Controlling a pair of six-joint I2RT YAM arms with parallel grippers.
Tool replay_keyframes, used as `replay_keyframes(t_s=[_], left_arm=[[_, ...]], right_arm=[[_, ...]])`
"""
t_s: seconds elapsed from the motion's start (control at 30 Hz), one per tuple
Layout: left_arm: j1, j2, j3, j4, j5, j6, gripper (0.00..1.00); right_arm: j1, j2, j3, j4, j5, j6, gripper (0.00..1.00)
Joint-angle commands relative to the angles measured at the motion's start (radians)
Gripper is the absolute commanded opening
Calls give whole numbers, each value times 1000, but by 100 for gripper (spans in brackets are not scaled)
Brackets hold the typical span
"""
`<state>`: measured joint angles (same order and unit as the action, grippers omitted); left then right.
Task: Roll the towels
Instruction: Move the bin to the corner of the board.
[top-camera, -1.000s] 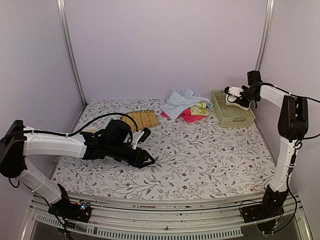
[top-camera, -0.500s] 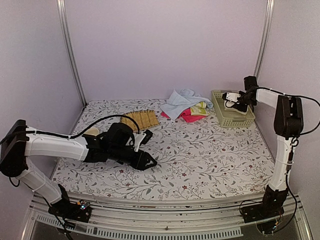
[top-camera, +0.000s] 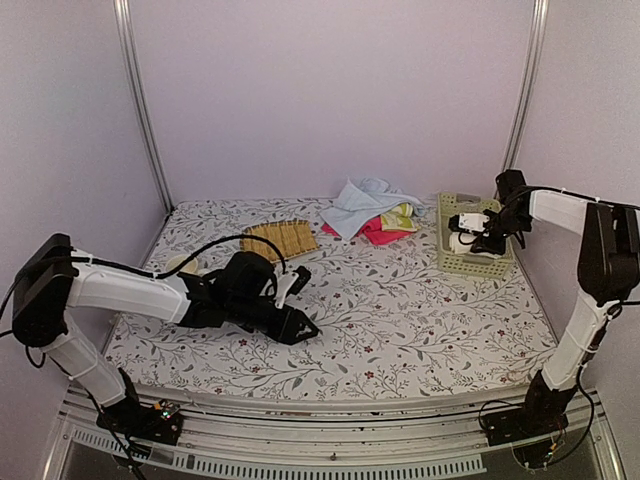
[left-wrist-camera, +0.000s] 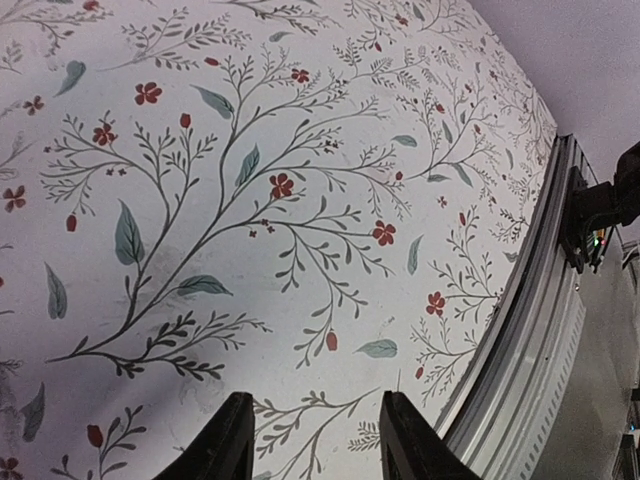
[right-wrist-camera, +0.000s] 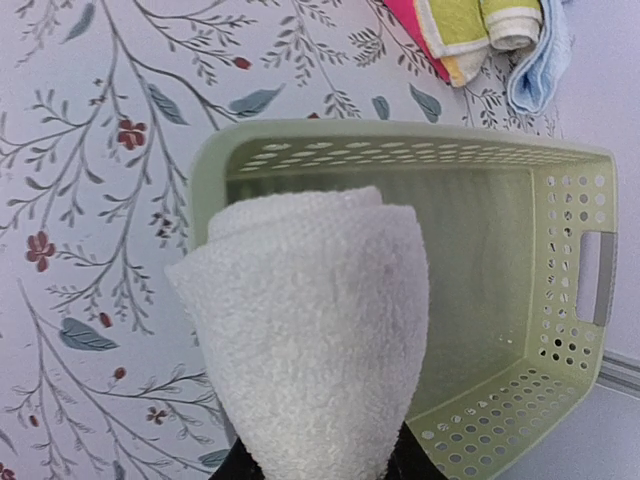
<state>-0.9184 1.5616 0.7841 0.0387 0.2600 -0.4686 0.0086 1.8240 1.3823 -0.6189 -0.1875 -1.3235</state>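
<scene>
My right gripper (right-wrist-camera: 315, 465) is shut on a rolled cream-white towel (right-wrist-camera: 310, 330), which hides its fingertips. It holds the roll at the near end of the pale green lattice basket (right-wrist-camera: 560, 300), above the basket's near rim (top-camera: 478, 265). In the top view the roll (top-camera: 470, 228) sits low in the right gripper (top-camera: 466, 236). Loose towels lie heaped at the back: light blue (top-camera: 358, 203), pink (top-camera: 378, 234) and yellow-green (top-camera: 400, 216). My left gripper (top-camera: 302, 328) hovers low over the floral cloth, open and empty (left-wrist-camera: 315, 405).
A tan slatted mat (top-camera: 282, 238) lies at the back left, behind the left arm. A small cream object (top-camera: 183, 264) sits beside the left forearm. The table's metal front rail (left-wrist-camera: 540, 330) runs just right of the left fingers.
The right gripper has come down and nearer with the rolled towel, still above the basket's near rim. The basket has shifted slightly nearer. The left arm has crept a little to the right.
</scene>
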Motion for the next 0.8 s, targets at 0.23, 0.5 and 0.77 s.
replay_keyframes(t_s=[0.23,0.5,0.77], left_arm=[[-16,105,64,35,48,15,44],[-28,103,51,36,41,4,44],[-34,102,34,39,38,-5,43]], right_arm=[[22,-89,18,9,10,120,3],[6,63,105,253,178,177,3],[-29,265,250,422,220,133,3]])
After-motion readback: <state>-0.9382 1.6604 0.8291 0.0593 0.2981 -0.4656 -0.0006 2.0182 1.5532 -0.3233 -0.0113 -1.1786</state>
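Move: The right hand, already holding the rolled white towel, is inside the near end of the bin; the bin's middle lies about 9 cm ahead, 3 cm to its left and 6 cm below. The pink towel is roughly 12 cm ahead and 24 cm left of that hand, with the blue towel some 20 cm ahead and 28 cm left. From the idle left hand the bin's middle is around 32 cm ahead and 38 cm to the right. With the towel still pinched, the right hand finishes its backward pull on the bin, going about 3 cm farther back and a little left, with the towel seeming to bear on the near wall, and rises as it reverses. It then sweeps some 13 cm forward and about 5 cm right over the bin to the far end with the handle, topping out near 4 cm up before dipping again, while the wrist tips up about 15 degrees and turns clockwise by much the same; the empty left hand sinks and drifts right by about 2 cm each. ##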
